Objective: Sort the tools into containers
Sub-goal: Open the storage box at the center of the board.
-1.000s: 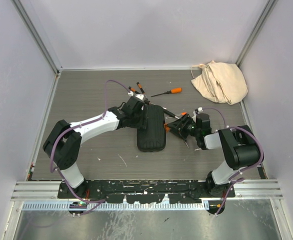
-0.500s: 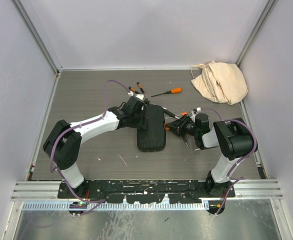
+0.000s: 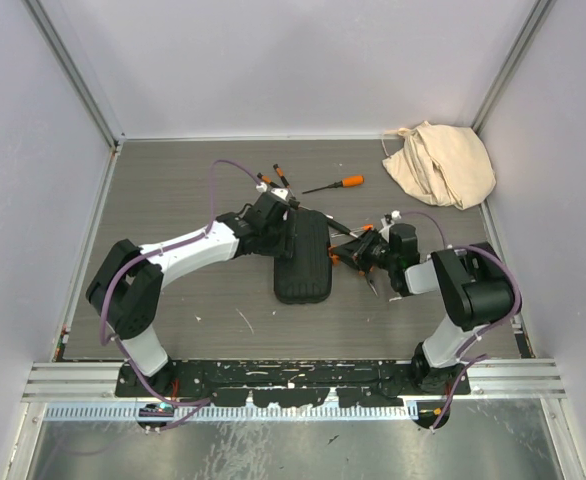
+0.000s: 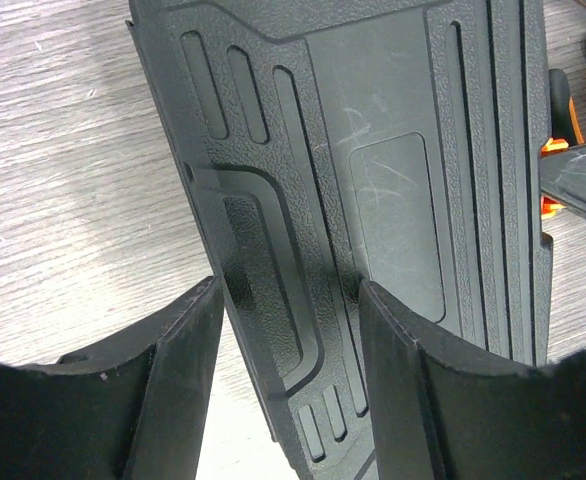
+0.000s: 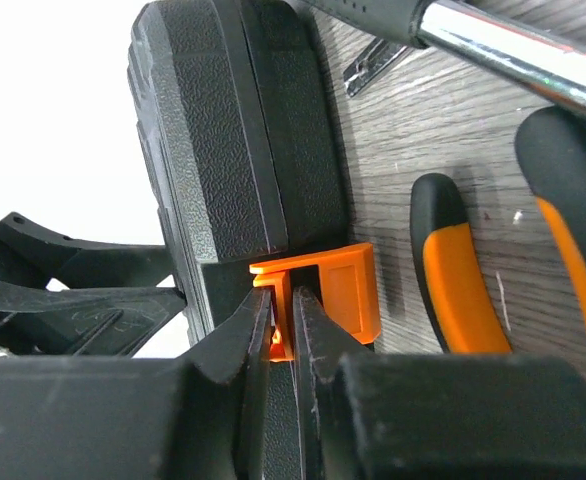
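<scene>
The black ribbed tool case [image 3: 303, 262] lies closed mid-table. My left gripper [image 3: 291, 232] rests at the middle of its left edge; in the left wrist view its fingers [image 4: 291, 300] stand open astride the case's edge [image 4: 373, 150], one pad over the lid, the other beside it above the table. My right gripper [image 3: 345, 255] reaches in from the right, shut on the thin rib of the orange latch [image 5: 338, 290] at the case's side [image 5: 243, 130], jaws [image 5: 283, 310] nearly touching. Orange-handled pliers [image 5: 453, 270] and a steel shaft [image 5: 513, 55] lie right beside the latch.
An orange-handled screwdriver [image 3: 338, 184] and a few small orange-tipped tools [image 3: 271, 181] lie behind the case. A beige cloth bag [image 3: 440, 163] sits in the far right corner. Walls enclose the table on three sides.
The right gripper's jaws have closed onto the orange latch and its arm has shifted slightly. The left arm and the case have stayed put.
</scene>
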### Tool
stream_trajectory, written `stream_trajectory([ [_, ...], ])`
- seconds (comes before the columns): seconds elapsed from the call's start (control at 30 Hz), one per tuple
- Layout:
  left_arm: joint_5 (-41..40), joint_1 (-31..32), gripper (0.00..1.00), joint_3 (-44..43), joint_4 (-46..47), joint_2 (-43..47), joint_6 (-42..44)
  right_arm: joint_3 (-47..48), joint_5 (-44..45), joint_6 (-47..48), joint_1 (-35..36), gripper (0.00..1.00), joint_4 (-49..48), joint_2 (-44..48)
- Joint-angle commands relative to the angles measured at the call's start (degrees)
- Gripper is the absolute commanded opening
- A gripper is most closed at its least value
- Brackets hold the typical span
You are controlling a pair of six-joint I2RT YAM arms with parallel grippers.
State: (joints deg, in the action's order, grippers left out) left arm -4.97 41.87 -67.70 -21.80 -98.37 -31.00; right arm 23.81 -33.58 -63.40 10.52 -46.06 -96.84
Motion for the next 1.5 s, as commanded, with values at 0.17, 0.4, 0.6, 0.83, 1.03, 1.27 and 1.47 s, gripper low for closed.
stream_trajectory([
  [0.17, -4.2, -1.2, 0.68, -4.5, -12.5, 6.0, 2.7, 8.0, 9.2, 16.1, 0.7, 0.00, 25.9, 14.2],
  [0.4, -6.5, -4.3, 0.75, -4.4, -15.2, 16.2, 3.2, 15.3, 14.6, 22.0, 2.9, 0.00, 39.3, 19.2],
  [0.6, -11.6, -6.8, 0.79, -0.1, -18.7, 27.0, 4.7, 27.1, 28.2, 29.3, 11.6, 0.01, 54.1, 20.2],
  [0.83, -17.5, -8.8, 0.82, 3.9, -23.1, 38.8, 3.0, 41.9, 45.2, 34.8, 25.2, 0.01, 66.4, 16.4],
  [1.03, -26.0, -8.9, 0.87, 5.1, -28.5, 47.9, 0.5, 54.9, 58.1, 37.5, 36.6, 0.03, 74.4, 8.4],
  [1.27, -28.6, -9.0, 0.92, 5.9, -31.4, 53.8, 0.4, 66.7, 63.4, 40.6, 45.9, 0.20, 78.4, -0.9],
  [1.47, -28.4, -9.0, 0.92, 7.5, -32.5, 54.9, -0.7, 71.4, 61.4, 41.7, 50.3, 0.43, 78.1, -4.3],
])
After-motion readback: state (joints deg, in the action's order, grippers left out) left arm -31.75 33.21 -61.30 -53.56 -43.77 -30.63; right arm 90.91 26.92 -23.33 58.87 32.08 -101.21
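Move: The right hand's nearly shut fingers are already on the orange latch at the storage box's right edge; the box's middle is about 6 cm to their left, level in the forward direction and a centimetre lower. The hammer's grip lies some 6 cm ahead and 2 cm right, 3 cm lower, and the pliers about 5 cm right, 2 cm back and 4 cm lower. The left hand is at the lid's left part, with the latch some 9 cm to its right and 3 cm lower. Keeping its pinch on the orange latch, the right hand first draws upward, then sweeps left in an arc, ending about 18 cm left and 15 cm up while rolling some 65 degrees with its left side going down, so that it swings the lid over towards its left-hand hinge; only at the very end do its fingers start to open around the latch. Meanwhile the left hand comes off the lid and clears the way, going over 20 cm left, nearly as far up and some 9 cm back, its fingers spreading wide as the wrist tips up and turns counter-clockwise. ##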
